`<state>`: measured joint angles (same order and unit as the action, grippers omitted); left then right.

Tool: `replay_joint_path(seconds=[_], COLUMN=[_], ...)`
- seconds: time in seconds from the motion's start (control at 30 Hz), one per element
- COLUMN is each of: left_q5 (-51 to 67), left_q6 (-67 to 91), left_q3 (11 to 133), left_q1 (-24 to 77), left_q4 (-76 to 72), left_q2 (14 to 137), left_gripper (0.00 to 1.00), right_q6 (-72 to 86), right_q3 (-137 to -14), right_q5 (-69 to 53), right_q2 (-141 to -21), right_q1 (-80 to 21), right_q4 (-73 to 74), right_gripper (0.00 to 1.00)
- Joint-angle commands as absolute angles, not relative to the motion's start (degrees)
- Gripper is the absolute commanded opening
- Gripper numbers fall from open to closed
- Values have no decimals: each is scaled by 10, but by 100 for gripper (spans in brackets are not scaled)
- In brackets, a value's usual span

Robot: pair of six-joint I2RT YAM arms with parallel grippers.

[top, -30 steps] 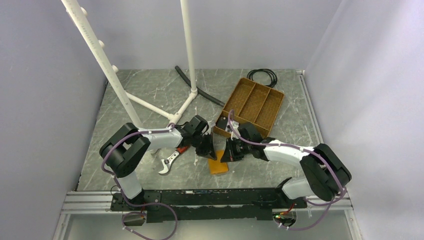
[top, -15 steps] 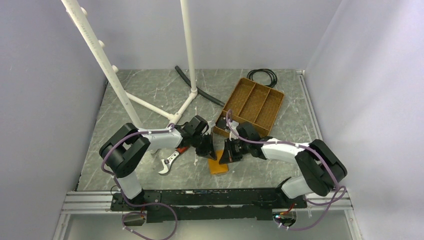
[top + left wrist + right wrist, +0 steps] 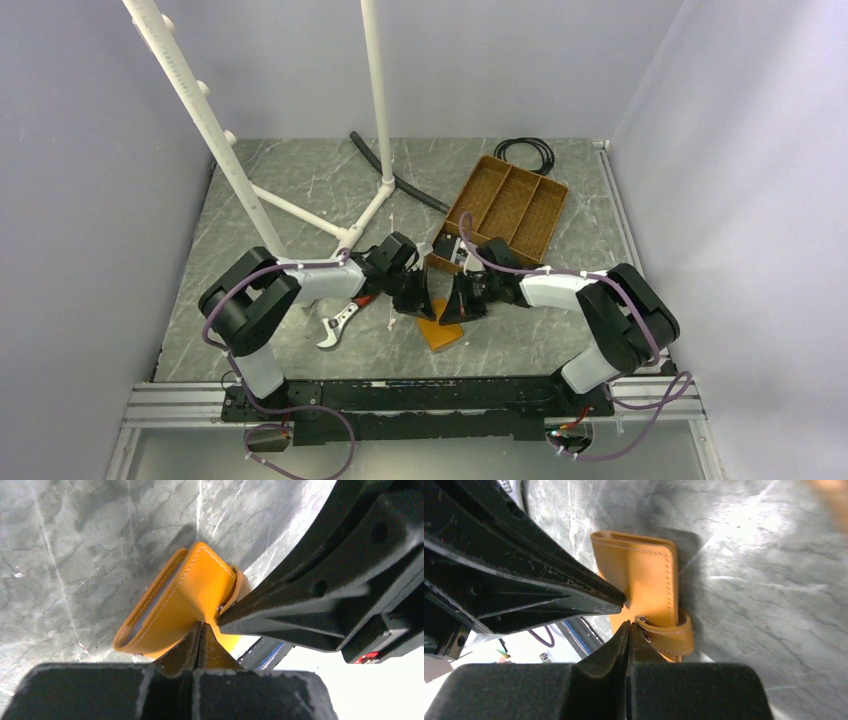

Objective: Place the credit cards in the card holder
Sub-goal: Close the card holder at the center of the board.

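Note:
The card holder (image 3: 441,335) is a small orange leather wallet lying folded on the marble table (image 3: 300,190) between the two arms. My left gripper (image 3: 423,303) is shut, and its tips (image 3: 201,626) press against the holder's (image 3: 175,600) near face. My right gripper (image 3: 455,308) is shut too, with its tips (image 3: 628,625) at the holder's (image 3: 649,575) snap strap (image 3: 669,632). Nothing shows between either pair of fingers. The two grippers meet tip to tip over the holder. The credit cards show only as a small dark-and-white patch (image 3: 446,247) by the tray's near corner, partly hidden by the right arm.
A brown divided tray (image 3: 510,205) sits at the back right. A white pipe frame (image 3: 300,210) stands at the back left, with a black hose (image 3: 400,185) beyond it and a coiled black cable (image 3: 525,150) at the far edge. A red-handled tool (image 3: 340,320) lies left of the holder.
The right gripper has turned with its fingers staying in about the same place. The card holder has turned from straight to skewed on the table. Both grippers stayed shut.

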<state>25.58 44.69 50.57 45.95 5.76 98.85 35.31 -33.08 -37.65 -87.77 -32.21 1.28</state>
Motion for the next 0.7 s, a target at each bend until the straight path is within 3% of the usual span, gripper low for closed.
replay_joint_path(seconds=[0.0, 0.2, 0.33, 0.43, 0.67], left_q5=[234, 233, 235, 238, 237], left_q6=[439, 439, 439, 440, 437], left_q3=[490, 490, 490, 489, 496], left_q1=[469, 469, 469, 469, 469], left_q4=[79, 80, 78, 74, 83], left_q2=[992, 990, 992, 994, 987], left_gripper=[0, 0, 0, 0, 0], right_q6=[343, 319, 299, 264, 223], right_q3=[-351, -382, -405, -455, -442], right_q5=[-305, -304, -332, -272, -117], right_q2=[-900, -951, -900, -834, -754], right_q1=[-292, -287, -297, -329, -406], right_q4=[85, 111, 132, 213, 227], right_gripper=[0, 0, 2, 17, 40])
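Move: Right under both sets of shut fingertips lies the closed card holder, its middle within about 1 cm of either hand point and roughly 1 cm below. Its strap, still curled up at the forward-right edge, is at the right fingertips, about 1 cm ahead and 2 cm to their right. The brown box's middle stands some 22 cm ahead of the right hand and 10 cm to its right; the wrench lies about 14 cm left of the left hand, 2 cm farther out. Pressing on at the strap, the shut right fingertips edge barely a centimetre forward and right across the holder as the wrist tips over slightly, then lift off quickly by about 5 cm, drifting forward, with the wrist rolling back some 20 degrees and the fingers opening to about a third. The left hand's shut fingertips keep resting on the cover, holding it down. ##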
